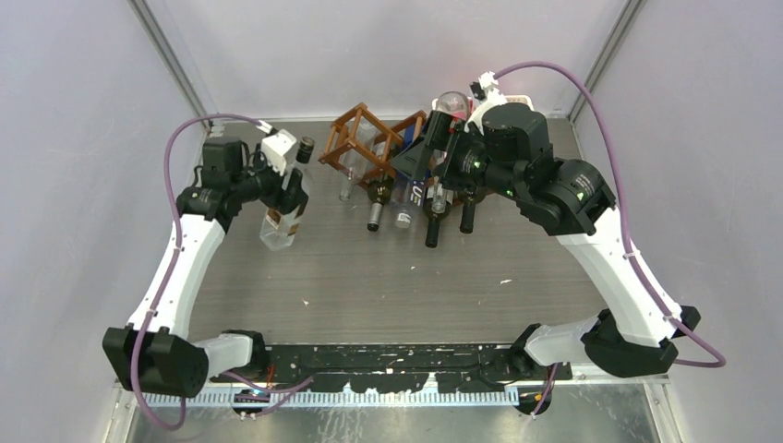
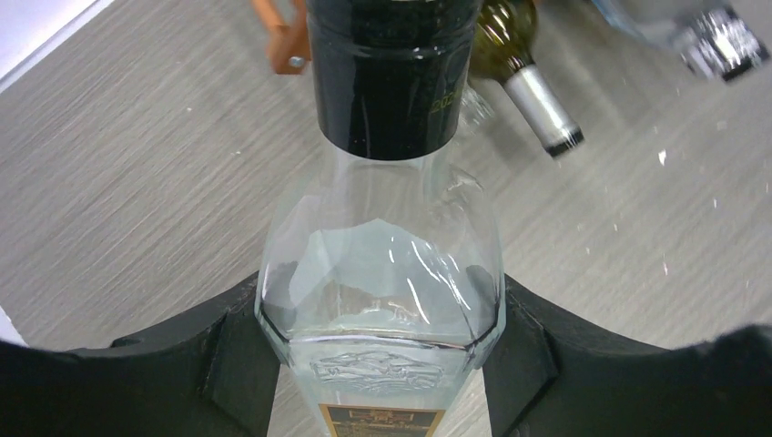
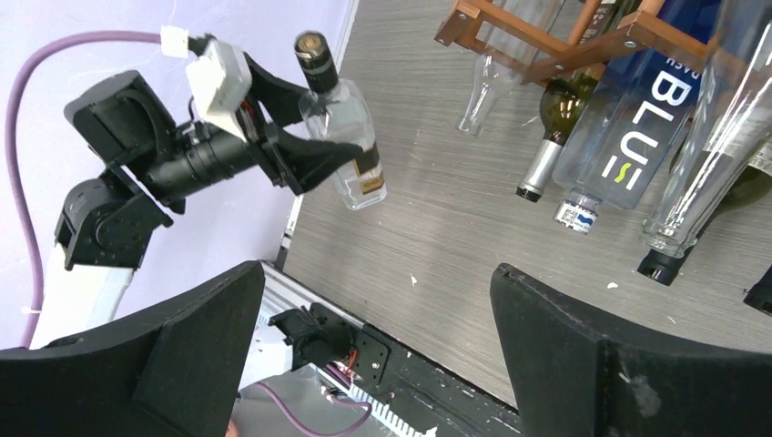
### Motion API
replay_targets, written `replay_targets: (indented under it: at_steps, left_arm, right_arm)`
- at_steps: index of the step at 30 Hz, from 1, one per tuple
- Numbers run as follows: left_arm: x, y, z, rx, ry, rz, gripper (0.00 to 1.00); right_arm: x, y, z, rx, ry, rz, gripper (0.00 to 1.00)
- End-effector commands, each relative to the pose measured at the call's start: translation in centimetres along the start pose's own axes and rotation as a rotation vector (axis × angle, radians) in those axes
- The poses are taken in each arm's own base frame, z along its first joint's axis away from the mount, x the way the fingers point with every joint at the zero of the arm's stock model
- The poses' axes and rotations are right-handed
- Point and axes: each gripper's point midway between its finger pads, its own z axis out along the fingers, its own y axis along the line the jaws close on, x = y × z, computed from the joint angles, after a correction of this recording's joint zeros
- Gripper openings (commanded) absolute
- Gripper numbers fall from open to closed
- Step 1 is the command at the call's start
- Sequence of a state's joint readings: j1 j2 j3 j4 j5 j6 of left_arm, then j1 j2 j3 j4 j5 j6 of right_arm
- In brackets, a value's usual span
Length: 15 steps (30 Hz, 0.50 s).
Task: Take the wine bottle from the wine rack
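A clear wine bottle with a black cap and a gold-edged label hangs tilted above the table, left of the wine rack. My left gripper is shut on its body, just below the shoulders, with a black finger on each side. The brown wooden wine rack stands at the back centre and holds several more bottles, necks pointing toward me. My right gripper is open and empty, hovering over the rack's right part. It looks down at the held wine bottle and the rack.
In the rack lie a green bottle with a silver cap, a blue-labelled clear bottle and a tall clear bottle. Dark bottle necks stick out toward the table's middle. A rack corner is just beyond the held bottle.
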State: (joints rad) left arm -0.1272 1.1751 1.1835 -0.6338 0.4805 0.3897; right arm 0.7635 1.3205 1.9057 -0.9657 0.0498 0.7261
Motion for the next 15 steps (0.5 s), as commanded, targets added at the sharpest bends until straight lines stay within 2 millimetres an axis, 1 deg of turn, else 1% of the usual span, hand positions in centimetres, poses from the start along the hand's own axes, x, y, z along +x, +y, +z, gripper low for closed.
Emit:
replay_targets:
  at_steps: [1, 3, 5, 9, 12, 15]
  left_arm:
    - [-9.3, 4.5, -1.9, -0.129, -0.308, -0.037, 0.0]
    - [-9.9, 6.1, -1.5, -0.16, -0.342, -0.096, 0.0]
    - [-10.3, 7.5, -1.0, -0.196, -0.38, -0.115, 0.0]
    - [-12.1, 9.9, 0.1, -0.257, -0.492, -0.098, 0.0]
    - [-12.5, 11.8, 1.7, -0.291, -0.537, -0.116, 0.0]
    - [-13.2, 13.5, 3.2, -0.312, -0.563, -0.097, 0.0]
  right_arm:
    - [-0.6, -0.9, 1.0, 0.045, -0.038, -0.022, 1.0]
    - [-0.6, -1.4, 1.2, 0.061, -0.05, -0.025, 1.0]
    - [-0.8, -1.9, 1.3, 0.079, -0.069, -0.027, 1.0]
    - [-1.5, -2.8, 1.4, 0.102, -0.109, -0.022, 1.0]
    - [-2.4, -3.4, 1.3, 0.118, -0.158, -0.018, 1.0]
    - [-3.3, -4.3, 1.1, 0.144, -0.204, -0.014, 1.0]
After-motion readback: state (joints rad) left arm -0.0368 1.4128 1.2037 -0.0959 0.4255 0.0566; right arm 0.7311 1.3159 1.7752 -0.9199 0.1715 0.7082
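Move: The left hand, already gripping the clear bottle, heads for bare table at the far left, about 18 cm ahead, 2 cm left and 25 cm below; the rack's left end stands roughly 15 cm ahead and 11 cm right of that hand, 12 cm below. For the empty right hand, the big clear bottle atop the rack lies some 18 cm ahead, 6 cm right and 21 cm below, with the blue bottle about 16 cm ahead, 1 cm left and 31 cm down. The left hand keeps its grip on the clear bottle and carries it steadily forward about 12 cm past the left side of the rack, drifting slightly left and up at first, while the wrist swings counter-clockwise and its left side dips, some 20 degrees in all. Meanwhile the right hand, fingers wide open and touching nothing, sinks about 4 cm and reaches about 3 cm forward and a little right towards the big clear bottle on the rack, turning slightly clockwise. ##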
